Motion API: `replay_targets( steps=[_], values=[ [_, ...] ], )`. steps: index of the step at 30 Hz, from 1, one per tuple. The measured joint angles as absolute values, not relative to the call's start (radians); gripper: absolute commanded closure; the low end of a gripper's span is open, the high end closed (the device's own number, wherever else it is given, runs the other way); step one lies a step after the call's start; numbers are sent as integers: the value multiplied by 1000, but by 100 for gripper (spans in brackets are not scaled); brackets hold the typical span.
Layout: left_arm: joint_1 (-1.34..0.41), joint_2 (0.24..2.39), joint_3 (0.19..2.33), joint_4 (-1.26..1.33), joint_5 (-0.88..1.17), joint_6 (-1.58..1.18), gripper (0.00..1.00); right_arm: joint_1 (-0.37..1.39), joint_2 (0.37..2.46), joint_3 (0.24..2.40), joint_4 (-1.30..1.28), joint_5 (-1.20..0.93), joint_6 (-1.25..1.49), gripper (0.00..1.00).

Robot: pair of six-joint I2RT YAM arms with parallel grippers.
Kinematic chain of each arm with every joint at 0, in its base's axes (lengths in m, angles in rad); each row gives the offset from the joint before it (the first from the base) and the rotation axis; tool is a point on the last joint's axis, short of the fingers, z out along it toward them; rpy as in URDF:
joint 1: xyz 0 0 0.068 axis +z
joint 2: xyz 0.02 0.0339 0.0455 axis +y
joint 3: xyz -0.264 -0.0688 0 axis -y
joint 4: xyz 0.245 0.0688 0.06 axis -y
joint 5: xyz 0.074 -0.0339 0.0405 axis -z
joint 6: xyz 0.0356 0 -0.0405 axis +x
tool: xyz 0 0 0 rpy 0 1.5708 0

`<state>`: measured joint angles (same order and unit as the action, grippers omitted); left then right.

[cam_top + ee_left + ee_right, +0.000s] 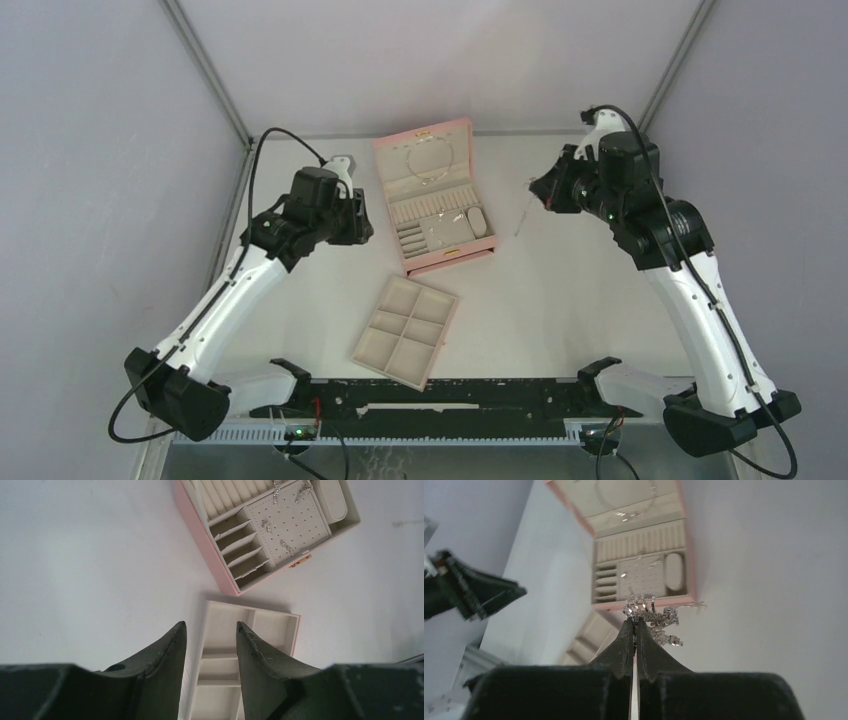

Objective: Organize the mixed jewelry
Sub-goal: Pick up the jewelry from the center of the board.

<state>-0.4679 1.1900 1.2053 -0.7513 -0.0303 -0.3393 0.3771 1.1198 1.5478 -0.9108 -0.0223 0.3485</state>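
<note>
My right gripper is shut on a sparkling silver chain cluster, which bunches at its fingertips. From above, that gripper hangs over the table to the right of the pink box, with a thin strand dangling below it. Small earrings sit on the box's perforated pad. A thin chain necklace lies in the open lid. My left gripper is open and empty above the beige tray; from above it sits just left of the box.
The open pink jewelry box stands at the table's middle back, with ring rolls and small slots. The six-compartment beige tray lies in front of it, its cells bare. Grey walls close in the table at left, right and back.
</note>
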Motion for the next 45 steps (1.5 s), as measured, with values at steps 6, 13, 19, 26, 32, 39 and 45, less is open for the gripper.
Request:
replay_targets(
  steps=[6,13,19,26,32,39,45],
  values=[
    [-418,1136,1168,-751,-12,-340,53,517,1150,1601,-889,-149,288,100],
    [-374,1114,1133,-751,12,-340,53,699,1205,1646,-873,-231,224,100],
    [-362,1100,1125,-751,11,-340,53,776,1239,1604,-834,-270,215,100],
    [-353,1090,1122,-752,11,-341,53,832,1288,1514,-765,-300,223,100],
    [-353,1089,1107,-753,12,-341,54,847,1320,1468,-731,-309,228,100],
    [-353,1076,1103,-750,12,-344,54,847,1323,1457,-728,-304,229,100],
    [-353,1074,1103,-750,15,-349,54,850,1327,1449,-725,-306,229,100]
  ],
)
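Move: The right gripper already holds the tangle of silver jewelry high over the table. From it, the compartment tray lies about 27 cm to the left, 7 cm back and some 33 cm lower; the open jewelry box stands roughly 15 cm ahead and 19 cm to the left, some 31 cm lower. From the empty left gripper, the tray is about 8 cm to the right, 7 cm back and 20 cm below. Swing the right gripper about 18 cm left and 8 cm back towards the tray, rising slightly at first, then sinking to finish some 6 cm lower. Turn it about 45 degrees counter-clockwise on the way, keep the fingers shut on the jewelry, then hold nearly still. Ease the open, empty left gripper a few centimetres left out of the way. ##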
